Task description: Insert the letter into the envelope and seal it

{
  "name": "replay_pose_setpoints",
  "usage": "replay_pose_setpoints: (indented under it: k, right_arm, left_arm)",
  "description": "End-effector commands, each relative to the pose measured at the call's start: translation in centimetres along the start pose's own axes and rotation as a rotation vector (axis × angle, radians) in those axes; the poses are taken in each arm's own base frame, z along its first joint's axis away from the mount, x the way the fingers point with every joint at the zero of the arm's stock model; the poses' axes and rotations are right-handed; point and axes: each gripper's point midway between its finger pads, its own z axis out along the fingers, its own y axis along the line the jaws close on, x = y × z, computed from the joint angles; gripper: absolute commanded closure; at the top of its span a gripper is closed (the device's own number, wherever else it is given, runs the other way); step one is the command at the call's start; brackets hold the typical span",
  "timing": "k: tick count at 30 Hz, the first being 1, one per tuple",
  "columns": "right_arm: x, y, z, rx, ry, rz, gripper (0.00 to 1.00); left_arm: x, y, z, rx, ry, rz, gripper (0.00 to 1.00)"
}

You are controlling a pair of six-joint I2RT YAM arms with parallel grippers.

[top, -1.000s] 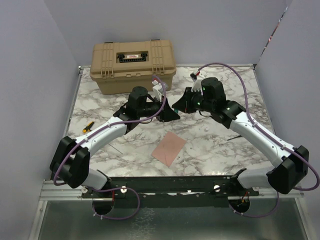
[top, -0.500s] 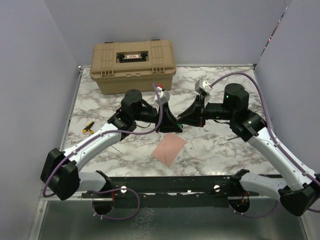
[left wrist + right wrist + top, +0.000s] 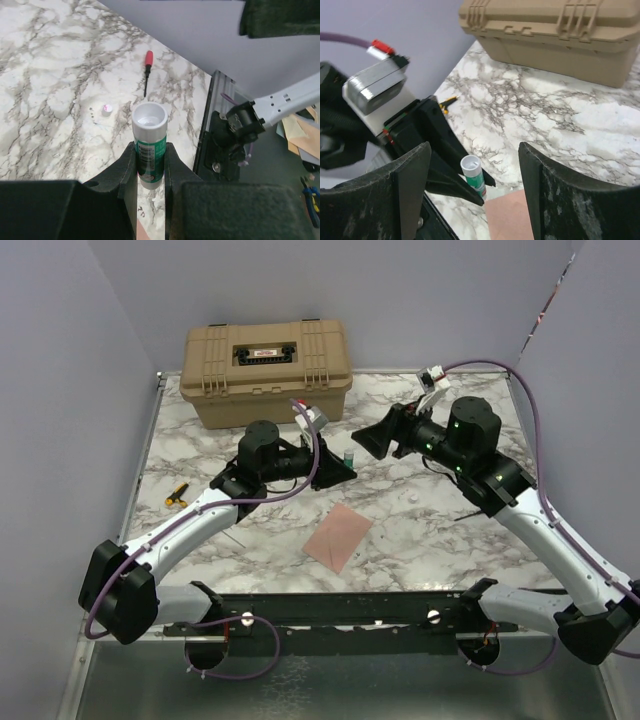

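The pinkish-brown envelope [image 3: 338, 535] lies flat on the marble table in front of both arms; its corner shows at the bottom of the right wrist view [image 3: 507, 218]. The letter is hidden. My left gripper [image 3: 340, 466] [image 3: 150, 150] hangs above the table just behind the envelope, shut on a green-and-white glue stick [image 3: 149, 145] [image 3: 474, 176] [image 3: 348, 457]. The stick's uncapped white end points up. My right gripper [image 3: 373, 443] [image 3: 474, 147] faces the stick from a short way off, jaws wide open and holding nothing.
A tan toolbox [image 3: 265, 370] stands at the back of the table. A small white cap [image 3: 106, 109] and a red-handled screwdriver [image 3: 147, 62] lie on the right side. A yellow-and-black tool [image 3: 176, 494] lies at the left.
The right gripper was shut close against the left gripper. It has opened wide and pulled back up and to the right. The left gripper has kept its hold on the glue stick.
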Motion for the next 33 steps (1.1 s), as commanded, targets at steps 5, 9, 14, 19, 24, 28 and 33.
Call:
replay_pose_setpoints:
  k: [5, 9, 14, 19, 24, 28, 33]
  right_arm:
    - [0.8, -2.7, 2.2, 0.182, -0.012, 0.171, 0.25]
    - [1.9, -2.6, 3.1, 0.190, 0.042, 0.191, 0.30]
    - [2.6, -1.9, 3.9, 0.165, 0.080, 0.185, 0.39]
    - [3.8, -2.2, 4.2, 0.172, 0.130, 0.186, 0.39]
    - [4.7, -1.7, 4.7, 0.141, 0.174, 0.186, 0.45]
    - [4.3, -0.9, 4.6, 0.103, 0.184, 0.171, 0.59]
    - [4.1, -0.1, 4.4, 0.059, 0.198, 0.149, 0.65]
  left_arm:
    - [-1.4, 2.5, 0.2, -0.152, -0.067, -0.050, 1.00]
    - [-1.3, 2.7, 0.5, -0.148, -0.060, -0.068, 1.00]
    - [-1.4, 2.8, 0.8, -0.146, -0.057, -0.085, 1.00]
    - [-2.0, 2.3, 0.7, -0.138, -0.070, -0.091, 1.00]
    - [-2.3, 2.0, 0.7, -0.129, -0.074, -0.089, 1.00]
    - [-2.4, 1.6, 0.7, -0.115, -0.072, -0.096, 1.00]
    - [-2.5, 1.3, 0.5, -0.108, -0.072, -0.096, 1.00]
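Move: The glue stick stands upright in the left hand's pinch, its middle about 2 cm above that hand's point. From the open right hand it lies level in the forward sense, some 4 cm to the left and 7 cm below. The envelope is on the table about 5 cm back and 6 cm left of the right hand, 34 cm down; the small white cap lies some 6 cm ahead and 13 cm right of it, as low. The glue stick's bare upper end is what the right hand comes down on: it sinks about 5 cm while going left and a little forward, tips its fingertips down some 15 degrees, and closes from wide to about half that gap, one finger either side of the stick. The left hand keeps its pinch lower down, easing the stick under 3 cm forward with a slight counter-clockwise turn, then holds still. ##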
